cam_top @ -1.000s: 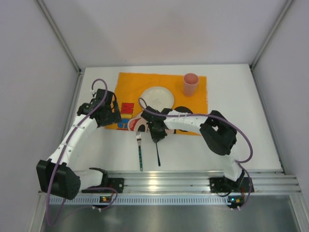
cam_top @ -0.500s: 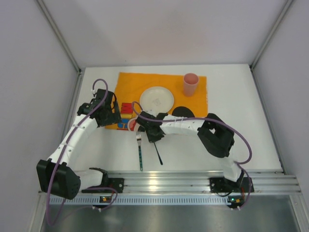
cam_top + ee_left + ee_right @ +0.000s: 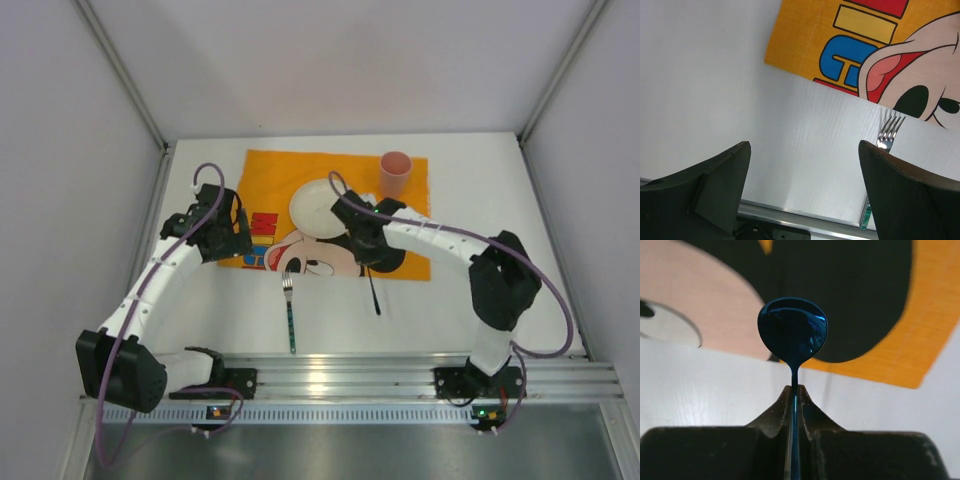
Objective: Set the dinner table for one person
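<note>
On the white dinner table (image 3: 490, 220) lies an orange mouse-print placemat (image 3: 270, 180) carrying a white plate (image 3: 322, 205) and a pink cup (image 3: 395, 174). My right gripper (image 3: 369, 260) hovers at the mat's front edge, shut on a dark blue spoon (image 3: 375, 292). In the right wrist view the spoon's bowl (image 3: 792, 332) sticks out past the right gripper (image 3: 794, 391) over the mat (image 3: 920, 340). A fork (image 3: 289, 310) with a green handle lies in front of the mat. My left gripper (image 3: 228, 240) stands open and empty over the mat's left corner; the left wrist view shows the left gripper (image 3: 805, 150) and the fork tines (image 3: 889, 131).
A ribbed aluminium rail (image 3: 400, 375) runs along the table's near edge. Grey walls close in the left, right and back. Bare white tabletop (image 3: 715, 75) lies left of the mat and to the right of the cup.
My right gripper has closed on the spoon, lifted its bowl end and carried it rightward from beside the fork to the mat's front right. More of the mouse print is uncovered. The left arm stayed put.
</note>
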Controlling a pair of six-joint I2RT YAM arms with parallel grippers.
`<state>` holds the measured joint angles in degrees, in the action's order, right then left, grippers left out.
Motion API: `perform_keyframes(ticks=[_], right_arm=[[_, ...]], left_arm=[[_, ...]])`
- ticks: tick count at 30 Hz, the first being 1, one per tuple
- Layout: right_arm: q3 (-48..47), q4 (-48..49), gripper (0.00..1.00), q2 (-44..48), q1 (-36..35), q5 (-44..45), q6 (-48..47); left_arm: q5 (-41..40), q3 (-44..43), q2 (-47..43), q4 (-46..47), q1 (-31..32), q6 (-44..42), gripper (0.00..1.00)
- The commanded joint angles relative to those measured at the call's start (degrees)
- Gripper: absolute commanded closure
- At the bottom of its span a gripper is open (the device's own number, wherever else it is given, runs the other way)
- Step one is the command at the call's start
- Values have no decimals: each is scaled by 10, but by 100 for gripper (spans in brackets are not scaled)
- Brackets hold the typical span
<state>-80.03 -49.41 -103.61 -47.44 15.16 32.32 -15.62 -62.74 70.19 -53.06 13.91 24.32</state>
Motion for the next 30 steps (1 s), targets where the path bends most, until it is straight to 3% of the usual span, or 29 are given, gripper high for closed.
perform_keyframes(ticks=[1,9,15,28,29,30], right_arm=[[-25,-34,100,37,67,35,-51],[-106,-13,100,-68,187,20,-87],[-184,-13,100,-148,207,-47,-60],[-179,20,100,-169,207,-77,5],[-178,20,100,-168,206,-74,2],[-178,20,91,-164,207,-72,0]], left_arm=[[23,15,-4,35,-2,9,6],[43,31,0,45,7,39,8],[48,32,3,40,10,42,8],[43,30,15,31,17,43,9],[44,30,16,33,17,42,9],[44,31,17,32,17,42,9]])
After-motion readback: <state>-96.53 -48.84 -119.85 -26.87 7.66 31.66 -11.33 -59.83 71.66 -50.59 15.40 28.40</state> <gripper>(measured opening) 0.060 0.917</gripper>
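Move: The right hand already holds the spoon; its place, the strip of orange placemat just right of the plate, is about 13 cm ahead, 6 cm right and 7 cm below. The plate's middle is some 16 cm ahead and 11 cm left, the cup about 22 cm ahead and 8 cm right. From the open left hand, the fork is roughly 14 cm back, 14 cm right and 15 cm down, and the spoon's place about 8 cm ahead and 39 cm right. Carry the spoon with the right gripper about 13 cm forward and to the right, rising slightly, then swing back left some 3 cm while sinking about 5 cm, to the strip beside the plate. Turn the wrist nearly 20 degrees clockwise and keep the fingers closed on the spoon. Ease the open left gripper 2 cm right and 2 cm down, towards the fork. ##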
